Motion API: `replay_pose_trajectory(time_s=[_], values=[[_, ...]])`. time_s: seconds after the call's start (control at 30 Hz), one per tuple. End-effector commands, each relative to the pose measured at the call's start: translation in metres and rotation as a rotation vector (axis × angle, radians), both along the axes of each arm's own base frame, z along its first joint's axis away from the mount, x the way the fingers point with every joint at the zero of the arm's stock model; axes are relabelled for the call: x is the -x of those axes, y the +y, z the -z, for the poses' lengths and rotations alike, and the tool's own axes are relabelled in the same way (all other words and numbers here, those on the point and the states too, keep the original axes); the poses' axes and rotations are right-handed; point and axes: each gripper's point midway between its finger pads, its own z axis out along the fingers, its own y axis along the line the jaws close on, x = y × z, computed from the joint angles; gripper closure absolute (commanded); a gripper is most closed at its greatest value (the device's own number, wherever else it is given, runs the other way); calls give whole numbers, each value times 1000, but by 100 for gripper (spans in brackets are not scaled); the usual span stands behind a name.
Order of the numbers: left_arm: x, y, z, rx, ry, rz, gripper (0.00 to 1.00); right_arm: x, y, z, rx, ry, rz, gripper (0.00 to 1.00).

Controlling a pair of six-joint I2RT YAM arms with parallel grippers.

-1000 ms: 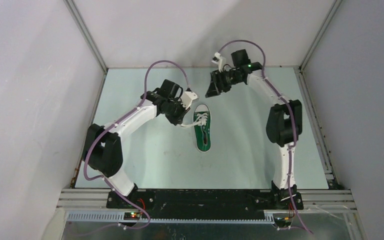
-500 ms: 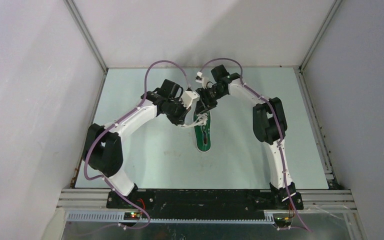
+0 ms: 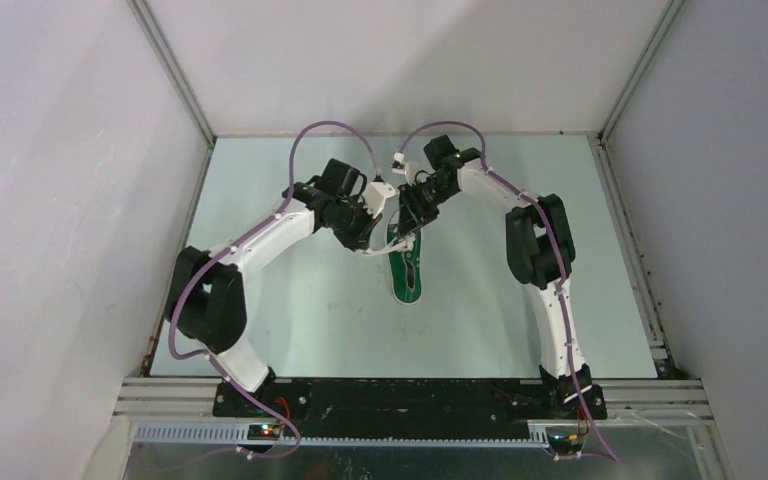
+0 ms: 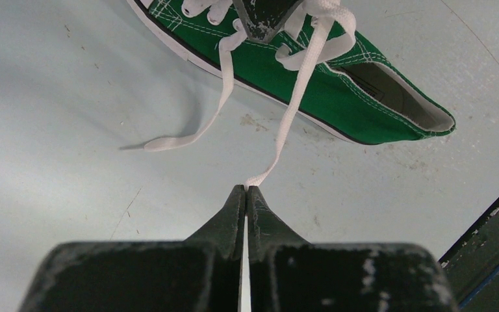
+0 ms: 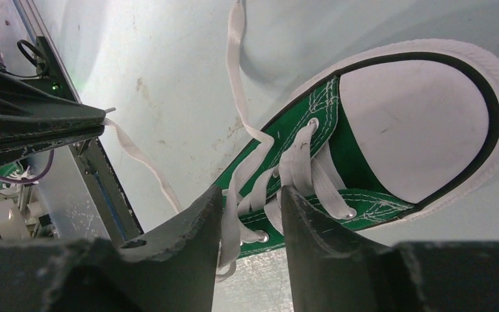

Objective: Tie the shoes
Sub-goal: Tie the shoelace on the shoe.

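Observation:
A small green sneaker (image 3: pixel 407 275) lies mid-table with its white toe cap (image 5: pixel 416 130) pointing away from the arm bases. My left gripper (image 4: pixel 247 188) is shut on the tip of one white lace (image 4: pixel 295 97), which runs slack up to the eyelets. The other lace (image 4: pixel 191 130) trails loose on the table. My right gripper (image 5: pixel 250 195) hovers over the laced part of the shoe (image 5: pixel 364 208), open, its fingers straddling a strand of lace near the eyelets. In the top view the left gripper (image 3: pixel 365 240) sits just left of the shoe and the right gripper (image 3: pixel 410 215) is above its toe end.
The pale table (image 3: pixel 500 300) is walled by grey panels with metal rails along its edges (image 3: pixel 625 230). The left gripper's fingers (image 5: pixel 71 123) show at the left of the right wrist view, close to the right gripper.
My right arm swung from the back of the table down onto the shoe's laces, and its jaws have narrowed. The left gripper kept its hold on the lace and stayed put.

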Motion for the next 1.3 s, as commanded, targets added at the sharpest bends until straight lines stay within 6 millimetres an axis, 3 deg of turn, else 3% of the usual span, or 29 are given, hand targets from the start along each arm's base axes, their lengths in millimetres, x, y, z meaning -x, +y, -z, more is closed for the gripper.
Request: replay_pose_trajectory(time_s=[0.0, 0.03, 0.1, 0.27, 0.3, 0.37, 0.47, 0.57, 0.7, 0.83, 0.93, 1.03, 1.13, 1.27], values=[[-8, -9, -12, 45, -24, -1, 100, 9, -1, -29, -12, -63, -40, 66], [-8, -9, -11, 44, -24, -1, 100, 10, 0, -31, -13, -67, -46, 70], [-8, -7, -8, 35, -20, 3, 100, 7, -1, -39, -14, -96, -43, 97], [-16, 17, 12, -90, -36, -45, 100, -20, -18, -72, -19, -168, 103, 100], [-21, 29, 16, -130, -48, -79, 100, -33, -29, -84, -12, -219, 154, 100], [-28, 47, 18, -166, -58, -146, 100, -45, -52, -87, 40, -251, 249, 100], [-33, 70, 21, -214, -62, -221, 100, -44, -87, -67, 142, -216, 352, 100], [-30, 96, 35, -299, -33, -257, 100, -24, -112, -39, 235, -162, 395, 100], [-29, 130, 51, -389, -7, -327, 100, -5, -132, -12, 289, -106, 435, 100], [-30, 147, 53, -419, -8, -347, 100, -7, -144, 0, 317, -97, 471, 100], [-29, 149, 49, -409, -5, -344, 100, -23, -144, -3, 235, -63, 505, 100], [-29, 144, 39, -376, -9, -332, 100, -53, -147, -21, 128, -50, 577, 100], [-28, 125, 27, -289, 5, -287, 100, -77, -144, -41, 52, -55, 619, 100], [-33, 116, 10, -249, -11, -258, 100, -94, -149, -56, 46, -83, 704, 100]])
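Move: The strand of shoelace I want with my right hand stands between its half-open fingers, about 1 cm to their left and 1 cm below. The shoe's middle is some 6 cm back from that hand and 4 cm lower; its toe cap is 5 cm ahead and 1 cm left. My left hand already pinches the other lace; the shoe's lacing, where that lace leads, lies roughly 12 cm to its right, 3 cm ahead and a little lower. I shut my right fingers on the lace strand and haul it away from the shoe, about 14 cm right: first rising and forward, then dipping back, then forward again, the wrist swinging some 30 degrees clockwise. My left hand keeps its pinch and pulls the other lace about 12 cm left while sinking, rolling its left side up, then eases back slightly. ##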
